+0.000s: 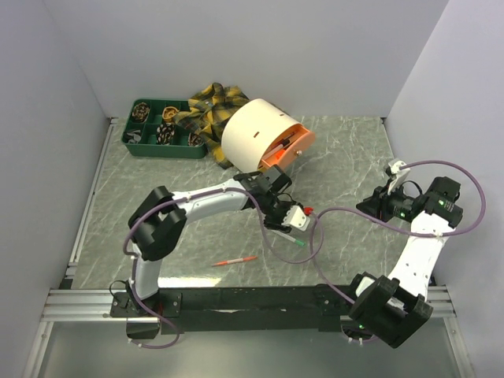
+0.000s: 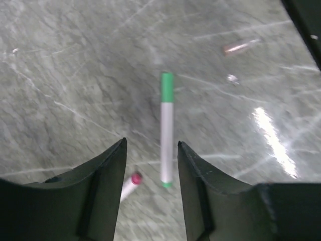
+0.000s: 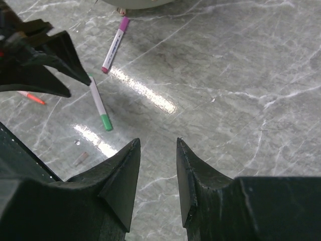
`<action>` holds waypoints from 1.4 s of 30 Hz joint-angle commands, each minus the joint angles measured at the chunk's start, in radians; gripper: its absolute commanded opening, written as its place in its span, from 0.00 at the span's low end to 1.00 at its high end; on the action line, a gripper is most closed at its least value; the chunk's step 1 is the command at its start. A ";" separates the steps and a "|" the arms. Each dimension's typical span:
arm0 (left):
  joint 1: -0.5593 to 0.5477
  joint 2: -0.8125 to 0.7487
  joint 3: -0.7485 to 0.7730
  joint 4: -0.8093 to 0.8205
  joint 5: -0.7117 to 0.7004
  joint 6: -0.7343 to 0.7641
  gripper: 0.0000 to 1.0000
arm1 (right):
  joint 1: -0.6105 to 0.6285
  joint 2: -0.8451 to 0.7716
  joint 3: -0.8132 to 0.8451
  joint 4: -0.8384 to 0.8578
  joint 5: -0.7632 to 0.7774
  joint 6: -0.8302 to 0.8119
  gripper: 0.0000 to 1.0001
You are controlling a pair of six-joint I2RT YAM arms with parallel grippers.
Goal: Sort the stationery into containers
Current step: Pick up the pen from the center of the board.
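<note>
A white marker with a green cap (image 2: 166, 130) lies on the marble table, seen between the fingertips of my open left gripper (image 2: 150, 145), which hovers just above it holding nothing. A pink-capped marker (image 2: 129, 185) lies next to it, below the left finger. A thin red pen (image 1: 235, 261) rests nearer the arm bases. The cream drum (image 1: 252, 132) lies on its side with its orange tray (image 1: 290, 148) facing the left gripper (image 1: 293, 220). At the back left stands the dark green tray (image 1: 142, 147). My right gripper (image 3: 158, 143) is open and empty over bare table at the right.
A yellow-and-black plaid cloth (image 1: 206, 110) lies between the green tray and the drum. Small dark items fill the tray's compartments. A small brownish scrap (image 3: 80, 159) sits near the green marker (image 3: 99, 103). White walls close in the table on three sides.
</note>
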 commanded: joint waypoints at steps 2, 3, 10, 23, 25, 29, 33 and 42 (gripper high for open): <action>-0.006 0.052 0.042 0.013 0.020 -0.051 0.47 | 0.004 0.019 0.005 -0.034 0.005 -0.061 0.42; -0.004 0.059 0.041 0.014 0.017 -0.057 0.47 | 0.004 0.028 0.008 -0.037 0.006 -0.066 0.42; -0.006 0.122 0.049 0.040 -0.027 -0.132 0.47 | 0.005 0.060 0.012 -0.016 0.003 -0.066 0.41; -0.009 0.224 0.096 0.025 -0.064 -0.180 0.34 | 0.002 0.089 -0.002 -0.016 0.014 -0.091 0.41; -0.012 0.240 0.101 0.011 -0.079 -0.189 0.29 | 0.002 0.092 0.000 -0.017 0.014 -0.094 0.41; -0.023 0.245 0.078 -0.027 -0.113 -0.172 0.26 | 0.002 0.101 0.005 -0.017 0.011 -0.101 0.40; -0.047 0.260 0.068 -0.091 -0.165 -0.159 0.25 | 0.004 0.106 0.014 -0.028 0.011 -0.112 0.40; -0.070 0.354 0.151 -0.240 -0.179 -0.212 0.10 | 0.002 0.091 0.008 -0.057 0.009 -0.141 0.39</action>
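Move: The left hand hangs half open some 7 cm above the green-capped pen, whose middle lies about 2 cm to its right and level with it fore and aft. The purple marker lies about 9 cm ahead of that hand and 4 cm to its left, while the orange pen is roughly 8 cm back and 15 cm to its left. From the right hand, the green-capped pen is about 22 cm to the left, 2 cm back and 20 cm below. The left hand sinks almost straight down, about 7 cm, onto the green-capped pen, with its half-open fingers straddling the white barrel and the wrist tilting some 15 degrees so that they point more steeply at the table. Near the bottom it eases about a centimetre to its right and the fingers draw almost shut, one on each side of the pen, pinching the barrel close to its middle on the tail side, with the cap left pointing right and back. ##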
